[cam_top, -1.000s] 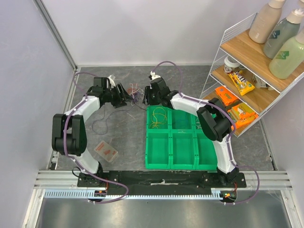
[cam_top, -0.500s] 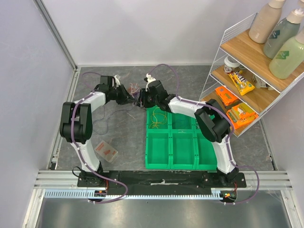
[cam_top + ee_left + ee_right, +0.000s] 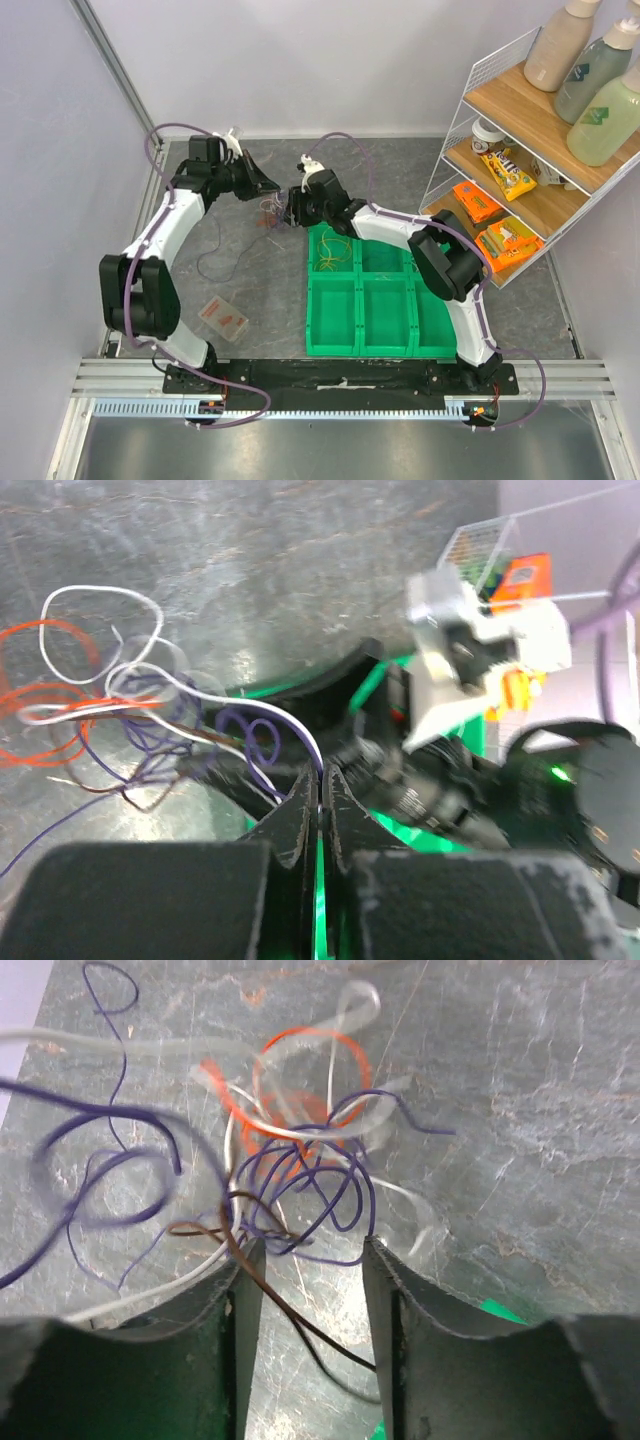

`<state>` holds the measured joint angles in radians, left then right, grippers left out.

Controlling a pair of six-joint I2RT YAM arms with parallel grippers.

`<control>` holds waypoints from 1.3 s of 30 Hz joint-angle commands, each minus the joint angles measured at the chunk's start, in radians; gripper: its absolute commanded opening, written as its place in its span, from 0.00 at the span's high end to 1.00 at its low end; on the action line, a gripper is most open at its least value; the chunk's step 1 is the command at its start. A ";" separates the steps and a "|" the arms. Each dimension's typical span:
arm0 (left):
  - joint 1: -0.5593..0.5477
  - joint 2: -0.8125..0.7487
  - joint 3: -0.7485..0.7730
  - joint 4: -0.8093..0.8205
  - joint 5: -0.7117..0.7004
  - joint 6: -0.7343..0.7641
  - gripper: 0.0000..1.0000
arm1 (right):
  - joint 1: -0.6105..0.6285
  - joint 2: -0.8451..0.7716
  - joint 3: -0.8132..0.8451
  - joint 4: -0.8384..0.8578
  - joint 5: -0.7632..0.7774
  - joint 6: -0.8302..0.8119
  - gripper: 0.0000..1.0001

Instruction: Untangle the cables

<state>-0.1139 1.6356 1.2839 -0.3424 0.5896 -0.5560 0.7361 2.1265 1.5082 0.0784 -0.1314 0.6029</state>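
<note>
The cables (image 3: 300, 1140) are a tangle of thin purple, orange, white and brown wires (image 3: 271, 207) on the grey table, far of the green tray (image 3: 365, 320). They lie between both grippers. My left gripper (image 3: 320, 777) is shut, and a white and a purple strand of the bundle (image 3: 130, 705) run into its tips. My right gripper (image 3: 308, 1250) is open just short of the tangle. A purple loop and a brown wire cross the gap between its fingers (image 3: 378, 1260). From above, the left gripper (image 3: 268, 187) and the right gripper (image 3: 289, 208) almost meet.
One far-left tray compartment holds yellow wires (image 3: 334, 250). A small clear box (image 3: 223, 318) lies near the left arm, and a thin dark wire (image 3: 205, 262) trails on the table. A wire shelf (image 3: 520, 150) with snacks and bottles stands at the right.
My left gripper has shut on strands of the bundle and lifted. The right gripper has slid left up to the tangle and opened slightly.
</note>
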 commanded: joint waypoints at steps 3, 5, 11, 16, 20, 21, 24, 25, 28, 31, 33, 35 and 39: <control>0.013 -0.199 0.046 -0.095 0.061 0.050 0.98 | 0.003 0.001 0.101 0.000 0.148 -0.048 0.65; 0.014 -0.264 0.077 -0.109 0.027 0.056 0.98 | -0.003 0.013 0.124 -0.028 0.193 -0.028 0.76; 0.013 -0.417 0.302 -0.165 -0.128 0.082 0.98 | -0.027 0.081 0.187 -0.074 0.204 0.037 1.00; 0.013 -0.445 0.460 -0.213 -0.250 0.094 0.98 | -0.040 0.151 0.268 -0.115 0.185 0.069 1.00; 0.013 -0.431 0.519 -0.260 -0.295 0.103 0.98 | -0.050 0.170 0.288 -0.141 0.196 0.072 0.99; 0.013 -0.428 0.522 -0.270 -0.301 0.103 0.98 | -0.053 0.176 0.299 -0.155 0.203 0.064 0.99; 0.014 -0.450 0.523 -0.279 -0.361 0.100 0.98 | -0.064 0.200 0.346 -0.227 0.243 0.025 1.00; 0.013 -0.463 0.526 -0.276 -0.396 0.100 0.98 | -0.069 0.207 0.356 -0.244 0.256 0.014 1.00; 0.013 -0.507 0.575 -0.239 -0.470 0.117 0.98 | -0.081 0.225 0.368 -0.247 0.286 -0.006 1.00; 0.013 -0.505 0.667 -0.221 -0.459 0.120 0.98 | -0.089 0.274 0.440 -0.281 0.291 -0.029 1.00; 0.013 -0.497 0.733 -0.231 -0.448 0.114 0.98 | -0.089 0.296 0.486 -0.301 0.308 -0.043 1.00; 0.014 -0.505 0.791 -0.245 -0.453 0.100 0.98 | -0.090 0.319 0.512 -0.304 0.322 -0.055 1.00; 0.014 -0.542 0.868 -0.181 -0.459 0.077 0.98 | -0.095 0.388 0.593 -0.344 0.335 -0.080 1.00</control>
<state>-0.1024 1.1389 2.0628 -0.6079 0.1555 -0.4786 0.6430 2.4554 2.0048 -0.2226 0.1593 0.5701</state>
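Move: The tangle of purple, orange and brown cable, with white looped through it, lies about 4 cm ahead, 4 cm left and 5 cm below the right hand. A brown strand runs between that hand's half-open fingers, roughly 1 cm ahead, 1 cm left and 1 cm below. The tray's near-left-hand compartment with the yellow cable is some 5 cm back, 10 cm right and 6 cm lower. From the left hand, already holding white and purple, the tangle is about 3 cm ahead, 2 cm left and 14 cm down. The white and purple cables, still pinched by the left hand, are pulled up fast out of the tangle, over 40 cm, also back and somewhat left, the fingers tipping up to level. The right hand shuts on brown and purple strands while rising a little forward, then sinks towards the table and carries on forward and slightly right, about 12 cm forward in all, turning clockwise. ##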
